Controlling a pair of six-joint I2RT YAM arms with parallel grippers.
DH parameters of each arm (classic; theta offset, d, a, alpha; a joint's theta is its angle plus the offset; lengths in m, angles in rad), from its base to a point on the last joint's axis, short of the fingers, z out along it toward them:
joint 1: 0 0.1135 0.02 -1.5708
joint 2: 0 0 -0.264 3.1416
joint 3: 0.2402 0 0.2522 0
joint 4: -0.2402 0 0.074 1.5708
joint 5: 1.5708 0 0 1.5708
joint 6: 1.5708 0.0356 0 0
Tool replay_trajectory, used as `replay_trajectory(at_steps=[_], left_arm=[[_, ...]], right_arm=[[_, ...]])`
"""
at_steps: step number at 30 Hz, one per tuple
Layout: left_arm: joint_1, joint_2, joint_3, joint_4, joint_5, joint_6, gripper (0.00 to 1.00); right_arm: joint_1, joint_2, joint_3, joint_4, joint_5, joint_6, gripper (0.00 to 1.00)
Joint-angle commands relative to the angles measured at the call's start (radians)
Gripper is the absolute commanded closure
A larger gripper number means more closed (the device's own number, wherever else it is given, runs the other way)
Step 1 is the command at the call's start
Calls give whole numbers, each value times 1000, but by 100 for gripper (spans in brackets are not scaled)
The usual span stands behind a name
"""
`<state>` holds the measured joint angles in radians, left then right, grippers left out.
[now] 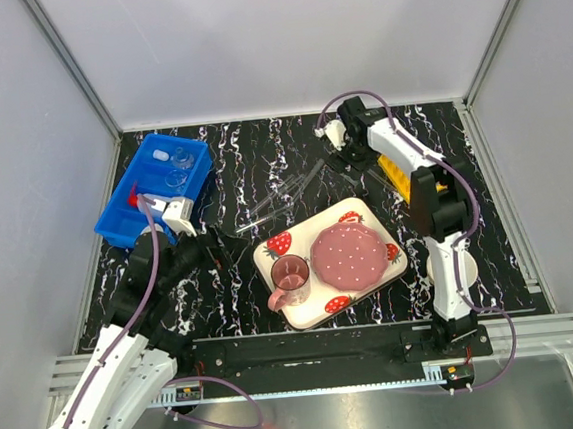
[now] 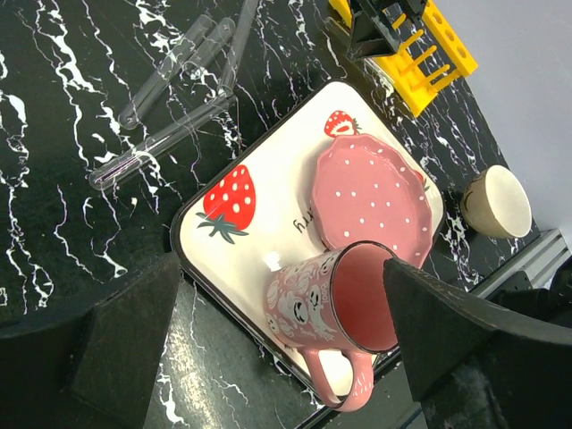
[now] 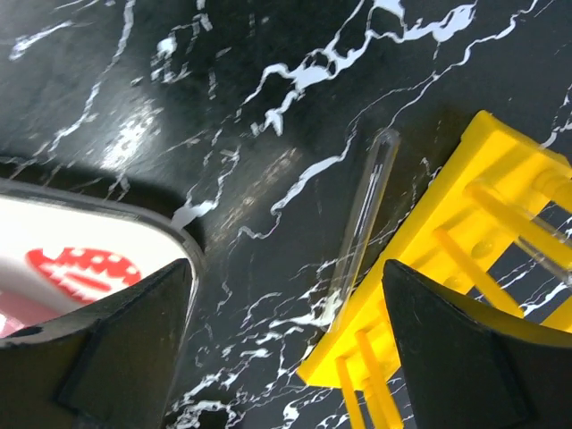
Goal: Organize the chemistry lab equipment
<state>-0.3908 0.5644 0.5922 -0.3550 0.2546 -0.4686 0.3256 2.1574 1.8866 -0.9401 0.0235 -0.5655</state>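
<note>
Several thin glass tubes (image 1: pixel 283 197) lie loose on the black marbled table; in the left wrist view these tubes (image 2: pixel 165 141) lie left of the tray. One tube (image 3: pixel 362 223) lies on the table against the yellow rack (image 3: pixel 465 268), and my right gripper (image 3: pixel 281 340) hovers open just above it. Another tube (image 3: pixel 527 237) rests in the rack. From above, the rack (image 1: pixel 396 177) sits under my right gripper (image 1: pixel 347 157). Clear glassware (image 1: pixel 180 164) and a red-spouted white squeeze bottle (image 1: pixel 135 199) sit in the blue bin (image 1: pixel 117 224). My left gripper (image 2: pixel 281 299) is open and empty, above the table beside the tray.
A strawberry-print tray (image 1: pixel 269 246) holds a pink plate (image 1: pixel 350 254) and a pink cup (image 1: pixel 290 274) in the middle of the table. A cream bowl (image 2: pixel 496 201) stands to the right of the tray. Aluminium rails and grey walls close the table in.
</note>
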Motion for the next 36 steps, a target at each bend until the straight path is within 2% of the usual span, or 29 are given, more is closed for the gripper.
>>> replay_trajectory(at_steps=[1,6,11,13,19,23,32,36], left_arm=[[7,-9,9,2,-31,16,1],[7,-14,14,-19,-46,28,1],[7,-6,17,-25,-49,35,1],[7,-4,17,-24,-49,36,1],[9,12,17,-13,-46,35,1],[9,20,17,-6,-40,31,1],[9,23,21,5,-31,18,1],[10,15,20,17,-15,-4,1]], right_arm=[[-3,76,107,-14,108,-27,9],[-37,188,227,-72,78,-8,22],[-59,239,281,-94,70,-10,30],[-72,246,286,-94,67,-8,36],[-109,274,298,-104,47,-5,41],[-115,282,293,-121,10,-1,51],[-117,302,286,-146,-56,6,61],[-117,297,276,-152,-108,32,72]])
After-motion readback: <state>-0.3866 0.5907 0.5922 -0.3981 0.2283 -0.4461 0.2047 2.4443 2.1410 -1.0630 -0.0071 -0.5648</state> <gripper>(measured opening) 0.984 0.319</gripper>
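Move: The loose test tube I'm after lies on the table beside the yellow rack, about 5 cm to the right of my right hand, 3 cm ahead and 7 cm below. The rack's middle is roughly 6 cm ahead and 12 cm right; the strawberry tray is centred some 18 cm back and 11 cm left, and the tube pile is about 20 cm left, 1 cm ahead. From my left hand the test tube is around 27 cm ahead, 33 cm right, 20 cm lower. I sink my right hand about 6 cm onto the test tube, reaching forward early on and sliding right towards the rack, then easing back and left a little at the end. All the while the wide-open fingers draw in to about a third of their opening, straddling the tube and just coming against its sides, with a slight clockwise turn. ##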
